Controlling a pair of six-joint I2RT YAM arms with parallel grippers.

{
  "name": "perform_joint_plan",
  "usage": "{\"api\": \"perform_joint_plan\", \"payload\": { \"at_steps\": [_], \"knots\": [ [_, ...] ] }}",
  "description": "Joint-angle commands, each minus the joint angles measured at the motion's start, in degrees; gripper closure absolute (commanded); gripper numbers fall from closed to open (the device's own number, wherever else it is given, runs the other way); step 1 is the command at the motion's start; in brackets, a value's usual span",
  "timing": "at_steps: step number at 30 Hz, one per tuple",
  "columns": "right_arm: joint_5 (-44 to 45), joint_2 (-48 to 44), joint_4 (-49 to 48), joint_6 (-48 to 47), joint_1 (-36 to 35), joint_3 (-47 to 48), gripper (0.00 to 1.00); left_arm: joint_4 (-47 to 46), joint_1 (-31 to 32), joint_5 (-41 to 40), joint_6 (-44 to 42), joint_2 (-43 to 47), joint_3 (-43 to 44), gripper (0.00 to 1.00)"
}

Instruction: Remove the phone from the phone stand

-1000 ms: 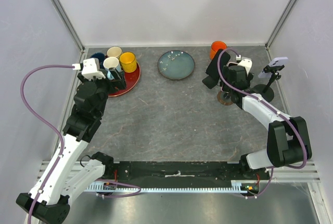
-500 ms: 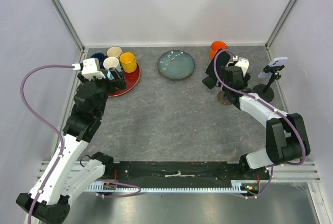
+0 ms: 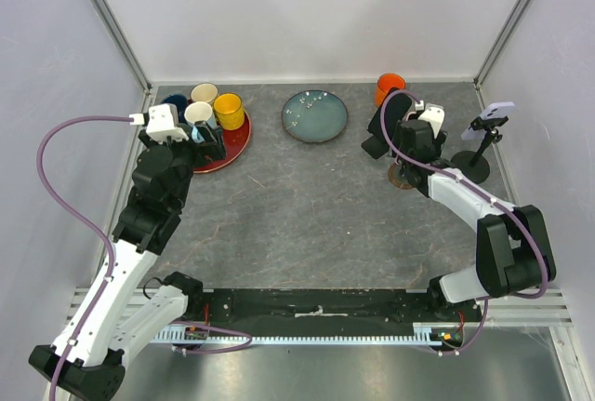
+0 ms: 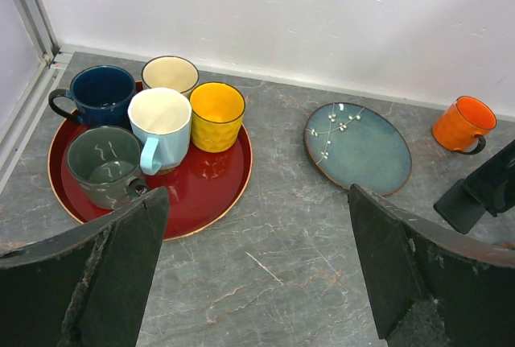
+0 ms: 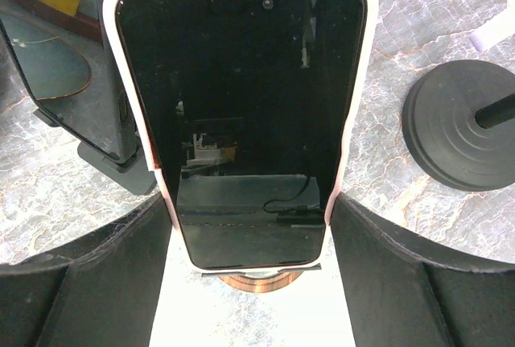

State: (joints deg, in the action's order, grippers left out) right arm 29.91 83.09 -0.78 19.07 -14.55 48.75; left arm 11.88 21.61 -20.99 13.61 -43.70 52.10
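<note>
A phone (image 5: 241,105) with a black screen and a white case leans upright on the phone stand, whose copper round base (image 5: 259,281) shows just under its lower edge. In the right wrist view my right gripper (image 5: 249,210) straddles the phone's lower part, and both dark fingers (image 5: 129,258) press against the case's side edges. From above, the right gripper (image 3: 410,147) covers the phone, and only the stand's brown base (image 3: 403,179) shows. My left gripper (image 4: 257,226) hangs open over bare table near the red tray, holding nothing.
A red tray (image 4: 211,186) carries several mugs at the back left. A blue-green plate (image 3: 314,115) and an orange mug (image 3: 390,87) lie at the back. A black block (image 3: 376,131) stands left of the phone. A black pole stand (image 5: 459,134) with a lilac top (image 3: 499,108) is to the right.
The right gripper's fingers have closed inward onto the phone's sides, and the arm has shifted slightly left. The left arm has not moved.
</note>
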Motion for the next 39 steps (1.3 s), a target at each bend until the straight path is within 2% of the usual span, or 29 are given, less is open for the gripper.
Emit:
{"api": "perform_joint_plan", "payload": {
  "at_steps": [1, 6, 19, 26, 35, 39],
  "knots": [
    [0.2, -3.7, -2.4, -1.7, -0.5, 0.2, 0.50, -2.3, 0.0, -0.7, -2.3, 0.0, -0.4, 0.01],
    [-0.6, -4.3, -1.3, -3.6, -0.5, 1.5, 0.57, -2.5, -0.1, 0.0, -2.3, -0.2, -0.5, 0.01],
    [-4.0, -10.0, 0.2, -6.8, -1.2, 4.3, 0.61, -3.1, -0.1, 5.3, -1.5, -1.5, -0.7, 0.02],
    [-7.6, -12.5, 7.8, -7.5, -4.3, 9.3, 0.63, -3.7, -0.1, 16.7, 1.8, -3.8, -0.5, 0.03],
    [-13.1, -14.5, 13.9, -5.5, -14.3, 12.7, 0.62, -7.1, 0.1, 33.5, 11.7, -7.5, -0.9, 0.05],
    [-16.7, -15.9, 13.6, -2.6, -17.2, 11.4, 0.61, -9.0, 3.2, 34.9, 15.1, -9.0, -1.1, 0.05]
  ]
}}
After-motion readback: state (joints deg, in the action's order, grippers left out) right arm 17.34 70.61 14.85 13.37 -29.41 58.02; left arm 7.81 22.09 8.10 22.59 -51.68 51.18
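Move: The right fingers already grip the phone by its long edges, with its phone stand right under them, centred some 6 cm below. From this hand the black holder stands about 9 cm ahead and 7 cm left, the orange mug 25 cm ahead and 6 cm left, the tall black stand 2 cm ahead and 18 cm right. From the left hand the phone lies roughly 54 cm right, 11 cm ahead and 18 cm lower; the plate 25 cm ahead, 26 cm right, 30 cm below. Keeping its pinch on the phone's two long edges, the right hand first lifts it nearly straight up off the stand, then sweeps left about 12 cm, drawing back a little and turning counter-clockwise while still rising, then levelling off. The left hand, empty and open, swings right towards the phone, sinking slightly and turning clockwise. ##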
